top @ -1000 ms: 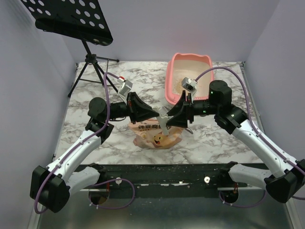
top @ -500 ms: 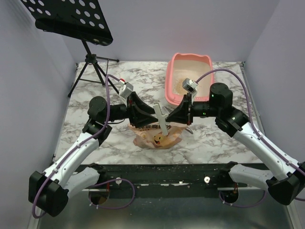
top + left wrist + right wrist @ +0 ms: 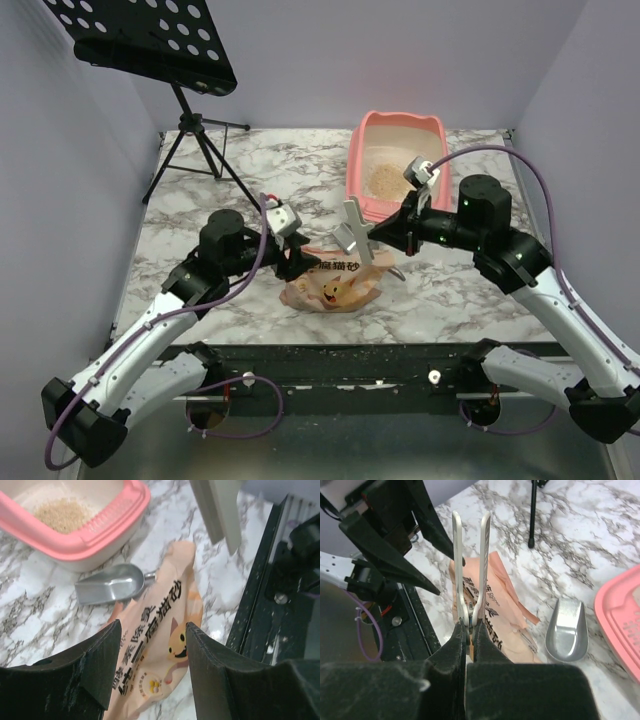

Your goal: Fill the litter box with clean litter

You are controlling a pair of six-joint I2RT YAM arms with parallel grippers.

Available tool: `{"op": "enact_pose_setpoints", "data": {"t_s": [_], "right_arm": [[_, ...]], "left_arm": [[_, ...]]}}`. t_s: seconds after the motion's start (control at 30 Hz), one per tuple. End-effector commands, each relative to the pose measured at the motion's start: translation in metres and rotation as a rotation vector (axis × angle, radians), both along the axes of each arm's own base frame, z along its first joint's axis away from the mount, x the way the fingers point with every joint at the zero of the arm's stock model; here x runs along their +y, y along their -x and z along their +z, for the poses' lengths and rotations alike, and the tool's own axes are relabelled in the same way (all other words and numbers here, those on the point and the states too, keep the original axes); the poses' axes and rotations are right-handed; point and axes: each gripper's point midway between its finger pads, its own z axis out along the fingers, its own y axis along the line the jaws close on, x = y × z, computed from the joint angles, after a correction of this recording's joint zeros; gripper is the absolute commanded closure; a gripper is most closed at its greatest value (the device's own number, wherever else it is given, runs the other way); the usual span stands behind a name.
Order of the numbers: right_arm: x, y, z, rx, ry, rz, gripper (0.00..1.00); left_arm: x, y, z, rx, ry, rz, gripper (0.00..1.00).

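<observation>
The pink litter box (image 3: pixel 357 170) stands at the back, right of centre, with a small pile of tan clean litter (image 3: pixel 385 178) inside; the left wrist view also shows the box (image 3: pixel 107 527) and the litter (image 3: pixel 62 514). My right gripper (image 3: pixel 469 630) is shut on the handle end of a white spring clip (image 3: pixel 470 555), whose two long arms stand apart, held above the orange printed bag (image 3: pixel 335 285). My left gripper (image 3: pixel 152 645) hangs open over the bag (image 3: pixel 160 630) with nothing between its fingers.
A grey metal scoop (image 3: pixel 107 584) lies on the marble between the bag and the litter box, also seen in the right wrist view (image 3: pixel 566 630). A black music stand (image 3: pixel 150 40) on a tripod (image 3: pixel 195 140) occupies the back left. A black rail (image 3: pixel 350 355) runs along the near edge.
The left gripper opened, let go of the clip and drew back down and left over the bag. The right gripper shut on the clip and carried it up and slightly right.
</observation>
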Motion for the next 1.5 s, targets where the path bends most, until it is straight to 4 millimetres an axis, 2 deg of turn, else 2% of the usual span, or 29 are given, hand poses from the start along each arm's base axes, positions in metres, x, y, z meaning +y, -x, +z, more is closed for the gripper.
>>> {"op": "enact_pose_setpoints", "data": {"t_s": [0.0,0.13,0.33,0.57,0.73,0.83,0.9,1.2,1.3,1.47], "right_arm": [[-0.022,0.004,-0.009,-0.001,0.075,-0.078,1.0],[-0.026,0.013,-0.015,0.001,0.074,-0.067,1.0],[-0.026,0.017,-0.028,0.017,0.081,-0.05,1.0],[-0.021,0.013,-0.038,0.032,0.079,-0.041,1.0],[-0.014,0.011,-0.044,0.045,0.082,-0.013,1.0],[-0.011,0.002,-0.053,0.052,0.112,-0.023,1.0],[-0.01,-0.004,-0.055,0.052,0.125,-0.032,1.0],[0.002,-0.034,-0.046,-0.123,0.16,0.001,1.0],[0.011,-0.034,-0.042,-0.152,0.159,0.063,1.0],[0.025,-0.024,-0.037,-0.178,0.136,0.195,1.0]], "left_arm": [[0.009,-0.002,-0.056,-0.054,-0.252,0.017,0.38],[0.003,0.008,-0.066,-0.052,-0.272,-0.042,0.39],[0.005,-0.004,-0.074,-0.069,-0.324,-0.008,0.39],[0.0,-0.01,-0.098,-0.03,-0.382,-0.033,0.45],[0.0,-0.011,-0.109,-0.032,-0.397,-0.033,0.64],[-0.002,-0.009,-0.114,-0.02,-0.401,-0.052,0.86],[-0.003,-0.006,-0.117,-0.008,-0.399,-0.07,0.95],[-0.005,-0.002,-0.108,-0.023,-0.351,-0.076,0.98],[-0.004,-0.002,-0.106,-0.032,-0.34,-0.058,1.0],[-0.001,-0.002,-0.102,-0.05,-0.331,-0.032,1.0]]}}
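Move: The left hand, open and empty, has the litter bag's middle roughly 5 cm to its right, 2 cm back and 14 cm below. The scoop lies about 10 cm right and 6 cm ahead of that hand, the litter box some 23 cm right and 24 cm ahead, both near table height. From the right hand, which already holds the opened clip, the bag's middle is about 10 cm left, 4 cm back and 20 cm below. Left hand sinks about 11 cm, shutting on the bag's folded top; right hand lowers the clip 6 cm. ##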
